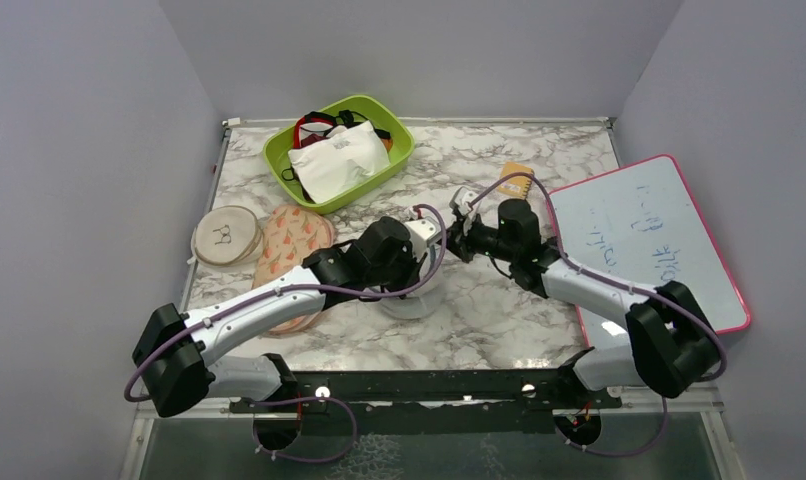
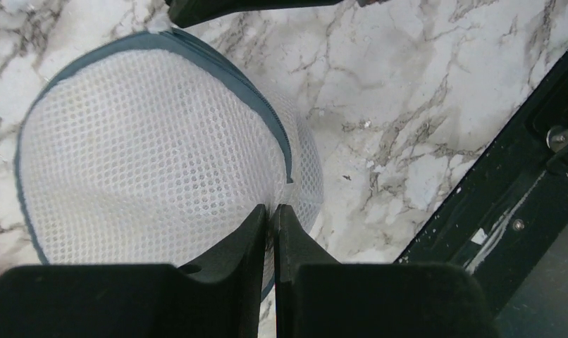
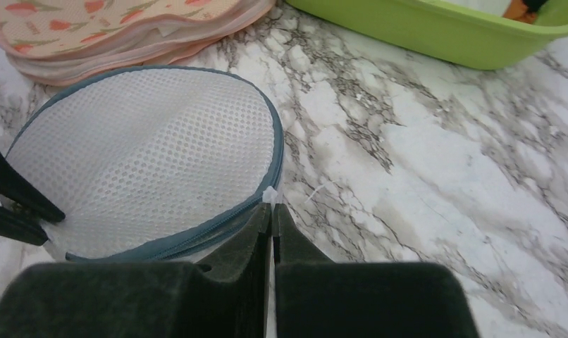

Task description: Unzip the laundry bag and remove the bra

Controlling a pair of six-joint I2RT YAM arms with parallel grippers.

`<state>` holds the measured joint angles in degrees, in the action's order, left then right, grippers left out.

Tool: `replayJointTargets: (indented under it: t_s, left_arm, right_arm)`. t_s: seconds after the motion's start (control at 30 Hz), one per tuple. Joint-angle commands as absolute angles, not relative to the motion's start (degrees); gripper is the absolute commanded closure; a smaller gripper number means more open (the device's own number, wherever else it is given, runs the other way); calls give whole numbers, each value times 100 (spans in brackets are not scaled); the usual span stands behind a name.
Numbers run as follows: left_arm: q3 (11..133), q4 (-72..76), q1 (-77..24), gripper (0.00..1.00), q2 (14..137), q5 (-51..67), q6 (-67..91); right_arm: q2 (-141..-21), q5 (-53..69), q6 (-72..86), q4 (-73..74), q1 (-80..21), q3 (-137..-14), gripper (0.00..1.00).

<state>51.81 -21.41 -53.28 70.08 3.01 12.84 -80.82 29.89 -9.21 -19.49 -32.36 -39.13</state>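
The laundry bag [image 1: 415, 303] is a round white mesh pouch with a grey-blue zip band, held up above the marble table; it also fills the left wrist view [image 2: 147, 141] and right wrist view [image 3: 147, 155]. My left gripper [image 2: 273, 208] is shut, pinching the mesh at one edge [image 1: 404, 280]. On the opposite rim my right gripper [image 3: 271, 205] is shut on the small white zip pull [image 3: 270, 195], with that gripper [image 1: 452, 245] beside the bag. The left fingers [image 3: 17, 201] show at the bag's left edge in the right wrist view. The zip band looks closed. The bra is hidden.
A green bin [image 1: 394, 158] with a white pouch [image 1: 337, 160] and straps stands at the back. Peach printed pouches [image 1: 294, 240] and a beige disc [image 1: 225, 235] lie left of the bag. A pink-rimmed whiteboard [image 1: 649, 240] lies right. The black rail [image 2: 507, 197] marks the near edge.
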Motion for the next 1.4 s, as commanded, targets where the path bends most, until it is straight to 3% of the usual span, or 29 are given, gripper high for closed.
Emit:
replayJointTargets:
  t_s: [0.0,0.3,0.5,0.63,0.73,0.83,0.97,1.13,1.27,1.37]
  left_arm:
    - [5649,-2591,-5353,100,7268,-142,761]
    - [5208,-2920,-5353,100,6936,-43,1250]
    - [4652,-2709,-5353,100,6280,303,1457]
    - [4488,-2740,-5353,100,6018,163,1441]
    - [4456,-2750,-5353,99,5965,106,1628]
    - [4524,-2710,-5353,92,5990,52,1878]
    - [4854,-2645,-5353,64,6058,-111,2197]
    - [5533,-2641,-5353,38,6371,-203,2150]
    - [5984,-2637,-5353,37,6797,-527,2172]
    - [6186,-2708,-5353,43,7171,-900,2286]
  right_arm:
    - [-7448,2197,-617,-2123,-3113,-3587,99]
    - [-6366,2674,-191,-1515,-3110,-2976,99]
    - [-6370,3103,834,-1221,-3105,-3161,99]
    - [-6805,3282,1071,-667,-3103,-3613,75]
    - [-7080,3509,1156,-654,-3103,-3725,66]
    - [-7461,3909,1637,-1199,-3111,-3576,64]
    - [-7802,4015,2299,-1721,-3111,-3315,64]
    - [-8191,4359,2883,-2195,-3156,-3186,64]
    - [-8261,4546,3446,-2976,-3300,-2956,65]
    - [-8302,4578,3864,-3532,-3485,-2790,66]
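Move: The left fingers are shut on the laundry bag's rim at its back; the bag's middle lies some 4 cm ahead, 2 cm left and 6 cm below, and the zip pull about 9 cm ahead and 4 cm right. The right fingers hold that pull, with the bag's middle roughly 5 cm back, 8 cm left and 5 cm lower. From the right hand the floral pouch is about 31 cm left and 3 cm back, the green tray 22 cm left and 20 cm ahead. Still pinching the rim, the left hand edges forward, then draws the bag about 4 cm back and 4 cm left, dipping; it then opens wide, lets go and rises some 6 cm, going forward and right. The right hand pulls right and up, then back, and opens partway, freeing the pull. Then it rolls to about 45 degrees and sinks some 5 cm, still going back, down close beside the bag's near side. ##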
